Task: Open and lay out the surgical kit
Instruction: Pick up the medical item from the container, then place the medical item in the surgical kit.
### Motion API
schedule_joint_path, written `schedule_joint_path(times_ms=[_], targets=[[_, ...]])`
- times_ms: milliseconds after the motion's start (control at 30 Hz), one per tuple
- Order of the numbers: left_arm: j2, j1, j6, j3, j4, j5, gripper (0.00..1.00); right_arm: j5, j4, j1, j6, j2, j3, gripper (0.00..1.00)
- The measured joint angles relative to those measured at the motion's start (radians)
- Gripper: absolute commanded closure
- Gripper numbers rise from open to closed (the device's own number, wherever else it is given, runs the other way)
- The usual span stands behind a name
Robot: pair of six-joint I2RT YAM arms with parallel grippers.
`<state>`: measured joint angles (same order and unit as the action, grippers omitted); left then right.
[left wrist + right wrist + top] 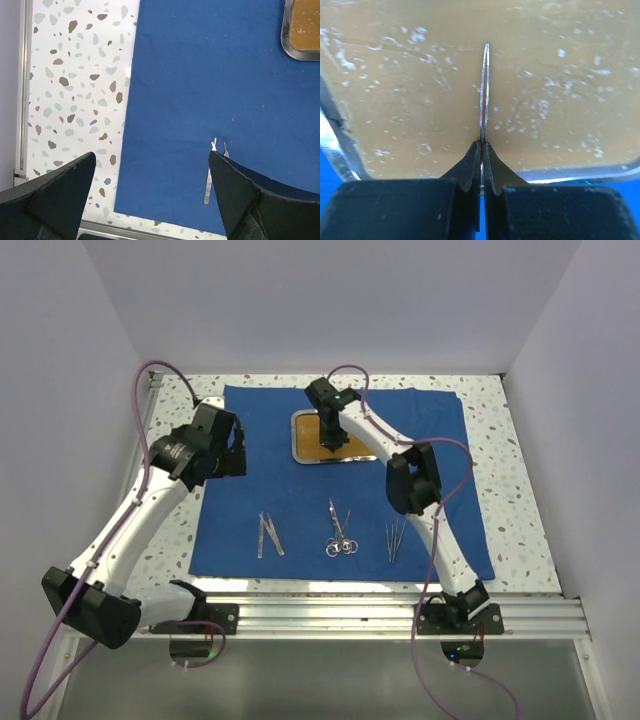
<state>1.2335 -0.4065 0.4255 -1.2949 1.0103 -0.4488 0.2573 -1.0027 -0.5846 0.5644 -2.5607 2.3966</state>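
The royal-blue cloth (300, 510) lies spread flat on the table. At its far middle sits the steel tray (300, 452) with an orange-brown floor. My right gripper (328, 440) reaches down into the tray. Its jaws (482, 145) are shut on a thin silver pair of tweezers (484, 90), seen edge-on over the tray floor (410, 100). On the near half of the cloth lie tweezers (268, 535), ring-handled scissors (338, 532) and thin instruments (395, 538). My left gripper (150, 161) hangs open above the cloth's left edge (200, 90), near the tweezers (208, 186).
Speckled tabletop (75, 100) shows left of the cloth and along its far and right sides (510, 470). An aluminium rail (380, 615) runs along the near edge with both arm bases on it. White walls close in the table on three sides.
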Motion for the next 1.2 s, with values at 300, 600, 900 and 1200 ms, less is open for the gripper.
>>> schedule_joint_path(times_ms=[300, 600, 900, 1200], targets=[[-0.002, 0.0, 0.0, 0.019, -0.028, 0.068, 0.01, 0.07, -0.036, 0.0, -0.014, 0.325, -0.366, 1.0], [-0.004, 0.0, 0.001, 0.112, -0.109, 0.151, 0.02, 0.086, 0.006, -0.006, 0.066, 1.087, -1.116, 1.0], [-0.005, 0.0, 0.001, 0.148, -0.135, 0.213, 0.04, -0.006, 0.076, -0.03, 0.16, 1.217, -1.51, 1.0], [-0.055, -0.012, 0.001, 0.148, -0.129, 0.22, 0.04, -0.013, 0.143, -0.031, 0.215, 1.244, -1.535, 0.07]])
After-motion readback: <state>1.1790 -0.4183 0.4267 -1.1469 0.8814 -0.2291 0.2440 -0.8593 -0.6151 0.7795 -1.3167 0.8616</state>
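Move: Back across the cloth, some 26 cm nearer the base and 16 cm to the right of the right hand, lie the laid-out tweezers, about 3 cm lower; the held medical item goes there. The scissors lie some 24 cm back and 5 cm right, also 3 cm down. The tray's middle is about 4 cm ahead, 1 cm right and 2 cm below. From the left hand the laid-out tweezers are roughly 34 cm right, 6 cm back and 22 cm down. Carrying the already pinched thin item out of the tray, the right hand sweeps back about 28 cm and right about 16, arching some 11 cm up, then sinking over the laid-out tweezers, where its fingers open wide and let go. The left hand, empty and open, shifts about 4 cm right and sinks about 4 cm before rising slightly. ##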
